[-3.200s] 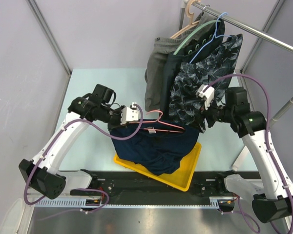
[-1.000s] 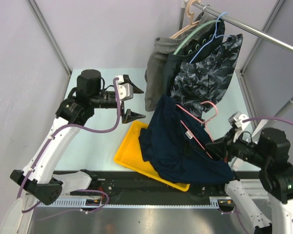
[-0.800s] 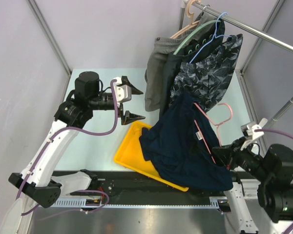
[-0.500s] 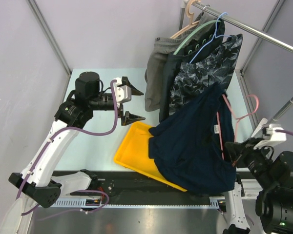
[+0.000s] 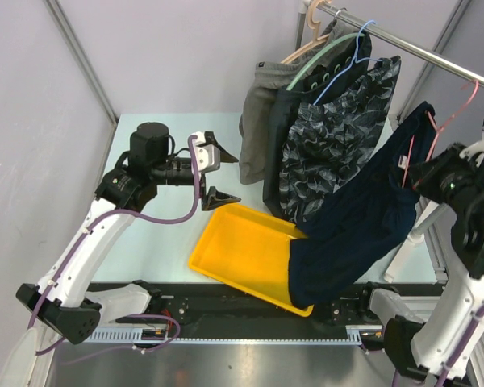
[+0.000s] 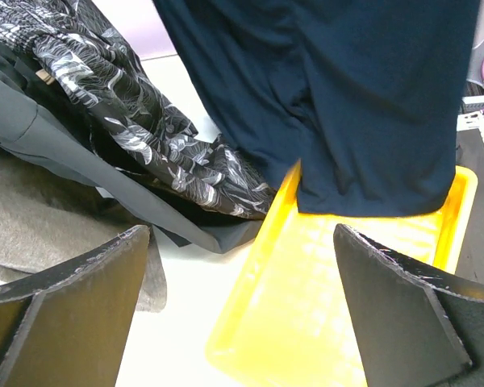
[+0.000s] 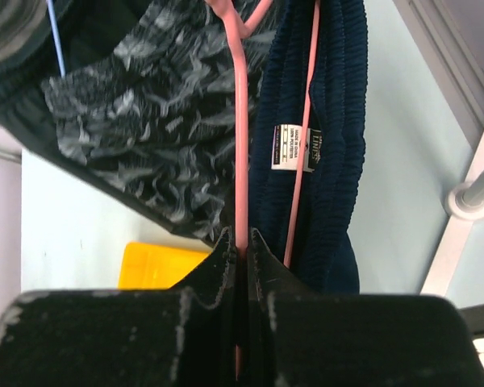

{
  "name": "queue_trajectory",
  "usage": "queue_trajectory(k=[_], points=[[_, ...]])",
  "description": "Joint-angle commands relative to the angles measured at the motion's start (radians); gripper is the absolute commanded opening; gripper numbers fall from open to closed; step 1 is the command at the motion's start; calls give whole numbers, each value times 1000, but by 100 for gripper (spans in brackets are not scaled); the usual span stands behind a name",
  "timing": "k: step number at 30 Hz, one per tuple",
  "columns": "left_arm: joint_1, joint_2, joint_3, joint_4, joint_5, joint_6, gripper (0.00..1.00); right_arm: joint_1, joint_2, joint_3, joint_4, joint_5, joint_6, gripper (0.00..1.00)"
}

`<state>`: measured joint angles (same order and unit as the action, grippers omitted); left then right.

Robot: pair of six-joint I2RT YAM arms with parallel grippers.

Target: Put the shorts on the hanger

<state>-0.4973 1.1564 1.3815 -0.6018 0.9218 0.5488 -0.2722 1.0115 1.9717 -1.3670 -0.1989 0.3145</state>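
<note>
The dark navy shorts (image 5: 363,218) hang from the thin pink hanger (image 5: 432,133), lifted high at the right below the rail (image 5: 436,56). My right gripper (image 5: 432,173) is shut on the hanger's wire; in the right wrist view the wire (image 7: 240,121) runs straight into the closed jaws of the right gripper (image 7: 241,239), with the shorts' waistband (image 7: 339,105) and white label (image 7: 293,147) beside it. The shorts' hem hangs over the yellow tray (image 5: 242,258). My left gripper (image 5: 215,172) stands open above the table left of the tray, holding nothing; in its own view the left gripper (image 6: 242,310) faces the tray (image 6: 323,314) and the shorts (image 6: 347,105).
On the rail hang black-grey patterned shorts (image 5: 339,137) on a blue wire hanger (image 5: 347,64), a dark garment on a mint-green hanger (image 5: 323,56) and grey shorts (image 5: 260,113). A white upright post (image 7: 474,193) stands at the right. Grey walls enclose the table.
My right arm has swung the hanger and shorts up and to the right, from over the tray toward the rail. The left gripper has opened and moved up.
</note>
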Motion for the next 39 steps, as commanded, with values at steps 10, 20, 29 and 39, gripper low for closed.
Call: queue_trajectory(k=[10,20,29,39], points=[[-6,6,24,-41,9,39,100,10,176,133,341,12,64,0],[-6,-7,1,-64,-29,36,100,304,205,12,442,272,67,0],[-6,-44,-101,-69,-66,-13,100,335,220,-45,523,366,93,0],[-18,-44,-166,-151,-61,98,96,337,249,-96,597,429,109,0]])
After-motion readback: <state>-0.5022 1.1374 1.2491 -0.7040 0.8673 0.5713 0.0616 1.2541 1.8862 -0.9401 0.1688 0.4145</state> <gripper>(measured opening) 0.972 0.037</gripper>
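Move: The right hand already grips the loaded pink hanger. The free stretch of rail it is being taken to lies about 17 cm ahead, straight on, and some 15 cm above this hand. The camouflage shorts on the rail have their middle roughly 15 cm ahead and 15 cm to the left, about 8 cm lower. From the empty left hand, that stretch of rail is some 38 cm to the right, 15 cm ahead and 20 cm higher. Keeping its shut grip on the pink hanger with the shorts on it, the right hand carries it about 14 cm forward towards the rail, first rising some 3 cm, then sinking back as much while swinging briefly left, to bring the hook over the rail, and easing on forward. The open left hand sinks about 6 cm, mostly late. ##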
